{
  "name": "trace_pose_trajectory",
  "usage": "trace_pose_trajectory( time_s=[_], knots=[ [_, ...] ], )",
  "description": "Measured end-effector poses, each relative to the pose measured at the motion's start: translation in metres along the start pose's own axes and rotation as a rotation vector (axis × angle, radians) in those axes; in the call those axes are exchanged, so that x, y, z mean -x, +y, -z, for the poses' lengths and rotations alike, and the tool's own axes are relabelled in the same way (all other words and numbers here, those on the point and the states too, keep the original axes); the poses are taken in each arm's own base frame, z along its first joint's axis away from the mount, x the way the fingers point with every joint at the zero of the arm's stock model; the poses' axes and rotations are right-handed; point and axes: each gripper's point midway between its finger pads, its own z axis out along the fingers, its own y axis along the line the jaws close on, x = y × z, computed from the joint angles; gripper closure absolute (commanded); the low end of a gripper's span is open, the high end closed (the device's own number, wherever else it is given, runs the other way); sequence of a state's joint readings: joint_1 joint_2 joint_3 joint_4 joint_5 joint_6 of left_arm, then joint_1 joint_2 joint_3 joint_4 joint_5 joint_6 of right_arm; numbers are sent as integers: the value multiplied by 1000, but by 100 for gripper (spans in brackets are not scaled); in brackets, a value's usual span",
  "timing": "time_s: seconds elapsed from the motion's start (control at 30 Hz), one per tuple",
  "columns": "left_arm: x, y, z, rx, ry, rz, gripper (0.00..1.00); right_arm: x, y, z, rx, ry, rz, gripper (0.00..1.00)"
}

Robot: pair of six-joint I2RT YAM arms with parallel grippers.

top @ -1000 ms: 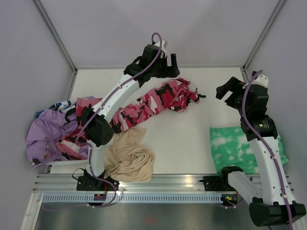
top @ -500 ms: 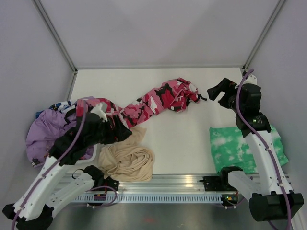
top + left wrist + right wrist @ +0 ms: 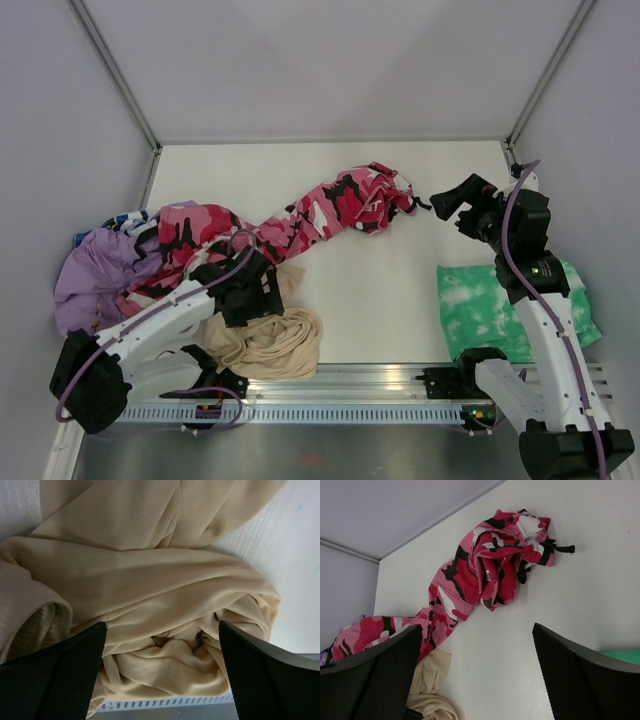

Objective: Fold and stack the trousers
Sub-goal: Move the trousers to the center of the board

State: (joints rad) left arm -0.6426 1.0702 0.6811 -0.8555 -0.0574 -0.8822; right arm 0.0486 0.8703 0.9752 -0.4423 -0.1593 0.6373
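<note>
The trousers [image 3: 300,220], pink, red, white and black camouflage, lie stretched from the left clothes pile to a bunched end at the middle back. The right wrist view shows that crumpled end of the trousers [image 3: 485,565] with a black strap. My right gripper [image 3: 452,205] hangs open just right of the bunched end, apart from it; in the right wrist view my right gripper [image 3: 477,680] has mostly bare table between its fingers. My left gripper [image 3: 255,295] stands open low over a beige garment [image 3: 160,595], in front of the trousers. In the left wrist view my left gripper [image 3: 160,680] grips nothing.
A lilac garment [image 3: 90,275] lies at the left edge under the trousers' left end. The beige garment [image 3: 285,345] sits by the front rail [image 3: 380,378]. A green-and-white tie-dye garment [image 3: 490,305] lies at the right, under my right arm. Walls enclose the table.
My left arm has swung back from over the trousers' far end down to the beige garment near the front. My right gripper has moved a little left toward the trousers' bunched end.
</note>
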Motion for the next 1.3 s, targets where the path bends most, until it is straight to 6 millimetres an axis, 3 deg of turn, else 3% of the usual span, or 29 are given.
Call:
trace_pose_trajectory(
  time_s=[0.13,0.27,0.33,0.37,0.43,0.47,0.53,0.67,0.77,0.87,1.0,1.07,1.17,1.3],
  knots=[
    [-4,-2,-17,75,-15,-35,3,-11,-6,-1,-10,28,-19,2],
    [-10,-5,-31,128,-32,-74,9,-21,-12,-6,-28,70,-29,2],
    [-11,-3,-38,161,-38,-77,22,-23,-13,-9,-30,81,-31,2],
    [-11,-2,-40,175,-41,-72,37,-24,-14,-9,-31,84,-32,2],
    [-11,0,-43,195,-45,-54,53,-25,-14,-11,-33,91,-33,2],
    [-10,0,-44,195,-48,-47,71,-26,-15,-12,-34,94,-33,2],
    [-9,-3,-44,185,-56,-22,95,-27,-15,-13,-36,101,-34,2],
    [-6,-5,-40,176,-73,1,98,-28,-16,-16,-32,96,-35,2],
    [2,-9,-26,171,-98,0,98,-29,-16,-17,-27,94,-37,2],
    [32,-38,12,95,-183,-10,98,-28,-14,-18,-16,94,-36,2],
    [98,-98,112,-138,-419,-16,98,-28,-14,-19,-11,92,-36,2],
    [129,-111,166,-229,-553,3,98,-28,-14,-19,-9,90,-36,2],
    [176,-92,234,-259,-736,87,98,-28,-13,-20,-3,87,-39,2],
    [235,-21,285,-102,-943,287,98,-28,-11,-21,11,87,-43,2]
  ],
)
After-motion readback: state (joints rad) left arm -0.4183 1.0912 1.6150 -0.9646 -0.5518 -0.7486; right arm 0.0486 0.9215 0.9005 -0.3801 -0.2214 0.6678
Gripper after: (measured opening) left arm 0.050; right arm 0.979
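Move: The tan garment lies bunched right below the open left hand, its middle about 5 cm down, some 4 cm nearer the robot and 1 cm to the right. From that hand, the bunched end of the pink camouflage trousers is about 28 cm ahead and 26 cm right, 5 cm lower; the clothes bin is some 26 cm left, 6 cm ahead and slightly lower. From the right hand the tan garment is about 40 cm left, 20 cm back and 27 cm down. The left fingers sink about 4.5 cm into the tan garment, close and pinch a fold of it, then haul it steeply upward, well over 30 cm, and some 14 cm forward, swinging left late in the climb. On the way the fingertips tip up by roughly 50 degrees and the wrist turns counter-clockwise. The empty right hand merely sinks about 3.5 cm, staying open. ##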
